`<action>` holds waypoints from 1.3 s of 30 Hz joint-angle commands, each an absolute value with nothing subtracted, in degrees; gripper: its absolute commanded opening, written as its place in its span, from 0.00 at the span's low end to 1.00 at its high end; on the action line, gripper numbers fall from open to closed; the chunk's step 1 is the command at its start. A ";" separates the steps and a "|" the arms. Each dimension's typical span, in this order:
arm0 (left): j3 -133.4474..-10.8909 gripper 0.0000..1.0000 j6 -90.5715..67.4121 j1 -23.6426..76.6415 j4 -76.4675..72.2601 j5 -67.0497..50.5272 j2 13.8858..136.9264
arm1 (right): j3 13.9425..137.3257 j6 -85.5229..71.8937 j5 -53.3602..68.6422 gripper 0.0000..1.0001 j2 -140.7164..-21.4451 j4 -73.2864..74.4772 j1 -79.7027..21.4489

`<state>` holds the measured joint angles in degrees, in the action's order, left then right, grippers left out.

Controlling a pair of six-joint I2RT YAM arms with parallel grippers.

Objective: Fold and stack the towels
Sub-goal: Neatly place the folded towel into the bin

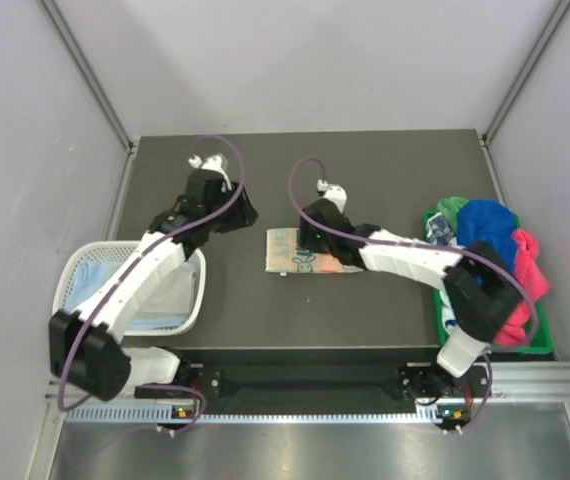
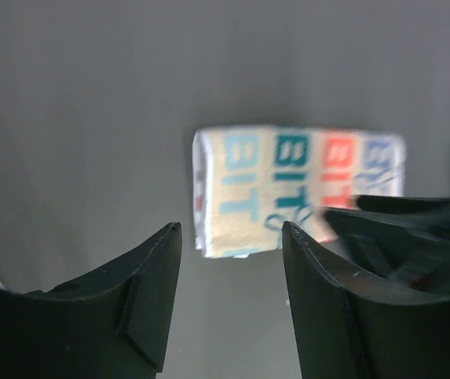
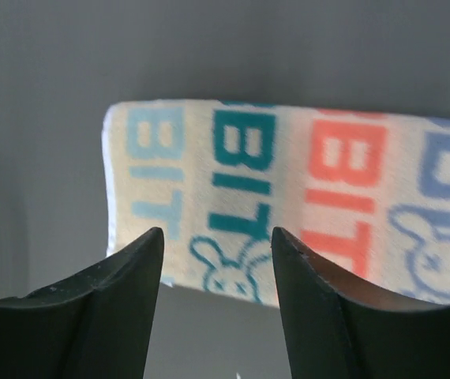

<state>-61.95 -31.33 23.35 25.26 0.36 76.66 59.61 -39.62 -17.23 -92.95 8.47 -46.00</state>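
Note:
A folded towel [image 1: 300, 252], white with teal, orange and blue print, lies flat on the dark table's middle. My right gripper [image 1: 313, 236] hovers over its far edge, open and empty; in the right wrist view the gripper [image 3: 217, 245] frames the printed towel [image 3: 288, 174]. My left gripper [image 1: 247, 214] is left of the towel and apart from it, open and empty; in the left wrist view the gripper [image 2: 231, 237] faces the towel [image 2: 288, 181], with the right gripper [image 2: 399, 233] at the right. Unfolded towels, green [image 1: 452, 208], royal blue [image 1: 490, 226] and pink [image 1: 527, 282], are heaped at the right.
The heap sits in a green tray [image 1: 495, 349] at the table's right edge. A white mesh basket [image 1: 71, 268] at the near left holds a pale blue towel [image 1: 90, 282] and a whitish one [image 1: 170, 292]. Grey walls enclose the table.

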 commanded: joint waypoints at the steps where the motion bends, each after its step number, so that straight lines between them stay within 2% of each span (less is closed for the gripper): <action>1: -66.61 0.58 -31.64 23.12 29.26 4.66 66.57 | 70.20 -39.90 -22.66 0.58 -101.40 14.58 -49.83; 5: -67.94 0.58 -30.76 23.12 31.28 4.74 60.21 | 83.28 -41.66 -27.06 0.64 -112.99 19.94 -53.17; 8: -68.38 0.58 -30.23 23.12 32.52 4.22 57.40 | 87.79 -43.06 -30.58 0.68 -117.49 23.81 -54.31; 15: -68.73 0.58 -29.18 23.12 33.84 3.52 53.88 | 93.42 -43.86 -32.51 0.69 -122.43 27.86 -54.67; 30: -68.64 0.58 -28.56 23.12 33.84 2.64 53.44 | 95.01 -43.07 -33.40 0.77 -123.04 27.42 -55.63; 39: -71.54 0.58 -30.23 23.12 34.19 10.63 48.08 | 91.68 -43.42 -30.85 0.79 -122.08 22.68 -55.81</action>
<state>-67.85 -29.50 23.27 35.00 6.81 51.16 92.58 -43.57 -31.31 -123.31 25.74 -54.68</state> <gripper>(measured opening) 0.582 0.783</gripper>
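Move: The folded towel's middle lies about 2 cm ahead of the right hand, 1 cm to its right and 8 cm below; the towel's left end is 2 cm ahead, 8 cm to the left, 8 cm below. The white bin is some 36 cm left and 7 cm back of that hand, 6 cm lower. From the raised left hand the towel's middle is level ahead, 11 cm right and 16 cm down, the bin 26 cm left, 9 cm back, 15 cm down. The right hand sweeps about 8 cm left over the towel towards its left end, edging forward and sinking some 6 cm to hang low there, while it rolls its left side down roughly 15 degrees and its fingers, already half open, spread clearly wider. Meanwhile the empty left hand clears out of the way, rising about 15 cm, back and to the left towards the bin's side, tipping its fingers up some 20 degrees and then nearly pausing before it lifts a little more. ##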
